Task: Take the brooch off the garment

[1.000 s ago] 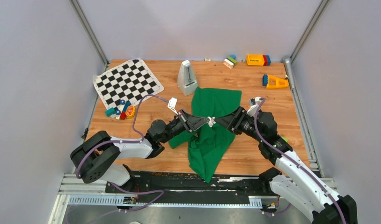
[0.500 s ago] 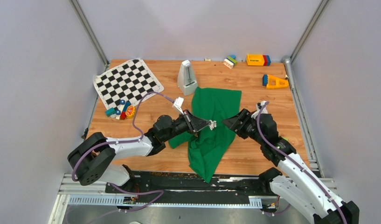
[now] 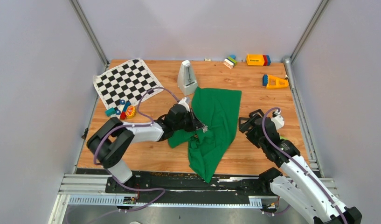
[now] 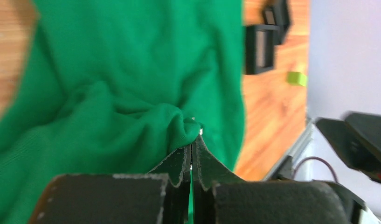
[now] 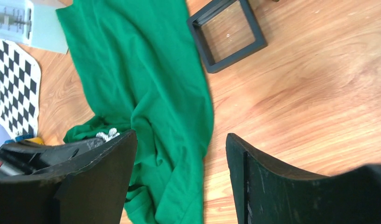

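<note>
The garment (image 3: 215, 116) is a bright green cloth lying crumpled mid-table, also seen in the wrist views (image 4: 132, 70) (image 5: 146, 84). The brooch (image 3: 204, 127) is a tiny silvery sparkly piece on a raised fold of it, visible from the right wrist (image 5: 107, 134) and as a glint (image 4: 200, 131) at my left fingertips. My left gripper (image 3: 201, 126) is shut, pinching that fold of cloth right at the brooch. My right gripper (image 3: 246, 123) stands open and empty over bare wood to the right of the garment (image 5: 179, 135), apart from the brooch.
A plain black square frame (image 5: 225, 35) lies on the wood beside the garment's right edge. A metronome (image 3: 187, 77) stands behind the cloth. A chequered mat (image 3: 128, 82) and small toys (image 3: 121, 112) lie at the left. Coloured blocks (image 3: 258, 59) and an orange wedge (image 3: 275, 82) sit far right.
My right gripper has opened, left the brooch and pulled back to the right. The left gripper has stayed shut and drawn slightly left and down with the fold.
</note>
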You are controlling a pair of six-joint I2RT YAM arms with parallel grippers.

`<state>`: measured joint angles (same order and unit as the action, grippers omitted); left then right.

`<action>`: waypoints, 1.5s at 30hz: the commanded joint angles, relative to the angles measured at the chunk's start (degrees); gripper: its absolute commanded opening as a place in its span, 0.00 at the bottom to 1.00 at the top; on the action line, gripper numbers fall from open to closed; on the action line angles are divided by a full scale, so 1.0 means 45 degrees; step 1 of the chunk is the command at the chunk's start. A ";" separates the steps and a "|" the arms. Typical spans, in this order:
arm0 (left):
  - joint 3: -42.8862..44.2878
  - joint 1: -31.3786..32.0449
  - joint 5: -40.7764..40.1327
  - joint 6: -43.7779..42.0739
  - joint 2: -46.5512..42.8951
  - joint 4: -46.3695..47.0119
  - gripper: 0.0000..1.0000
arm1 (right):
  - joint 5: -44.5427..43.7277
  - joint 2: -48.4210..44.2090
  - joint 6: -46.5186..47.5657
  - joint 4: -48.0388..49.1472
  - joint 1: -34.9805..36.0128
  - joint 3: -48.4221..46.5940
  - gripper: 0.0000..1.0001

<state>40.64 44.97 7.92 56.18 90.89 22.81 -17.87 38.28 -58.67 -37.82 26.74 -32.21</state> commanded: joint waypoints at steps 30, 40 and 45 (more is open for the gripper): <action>0.1912 -0.1169 -0.1988 -0.9732 -0.2826 -0.3934 0.00 | 0.0073 0.8716 -0.3232 0.0919 -0.2553 -0.3933 0.50; 0.0521 -0.1090 -0.1880 -0.9663 -0.2974 -0.2345 0.00 | -0.0226 1.0656 -0.5538 -0.0771 -0.3007 -0.5559 0.40; 0.0482 -0.1059 -0.1939 -0.9709 -0.3342 -0.2506 0.00 | -0.0463 1.0643 -0.5891 -0.1031 -0.3261 -0.5677 0.39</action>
<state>42.76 39.79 -0.69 13.72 78.50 8.12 -17.98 86.59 -81.23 -40.12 12.88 -55.29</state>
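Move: The left hand already holds the brooch over the garment, whose middle lies about 6 cm below and 4 cm to its right, level ahead. The white metronome stands about 18 cm ahead and 6 cm left of this hand, the near black frame about 4 cm ahead and 15 cm right. From the empty right hand that frame is about 9 cm ahead, 2 cm right and 8 cm down, and the far black frame some 12 cm ahead and 7 cm right; the brooch is about 5 cm ahead, 13 cm left and slightly lower. Keeping the brooch pinched, the left hand dips about 5 cm to the garment and sweeps it left, some 17 cm left and 8 cm forward, then lifts high, swings back right and sinks part way, rolling about 40 degrees. The right hand reaches about 10 cm forward and 6 cm down towards the near black frame, turning clockwise and tipping down while its fingers partly close. ##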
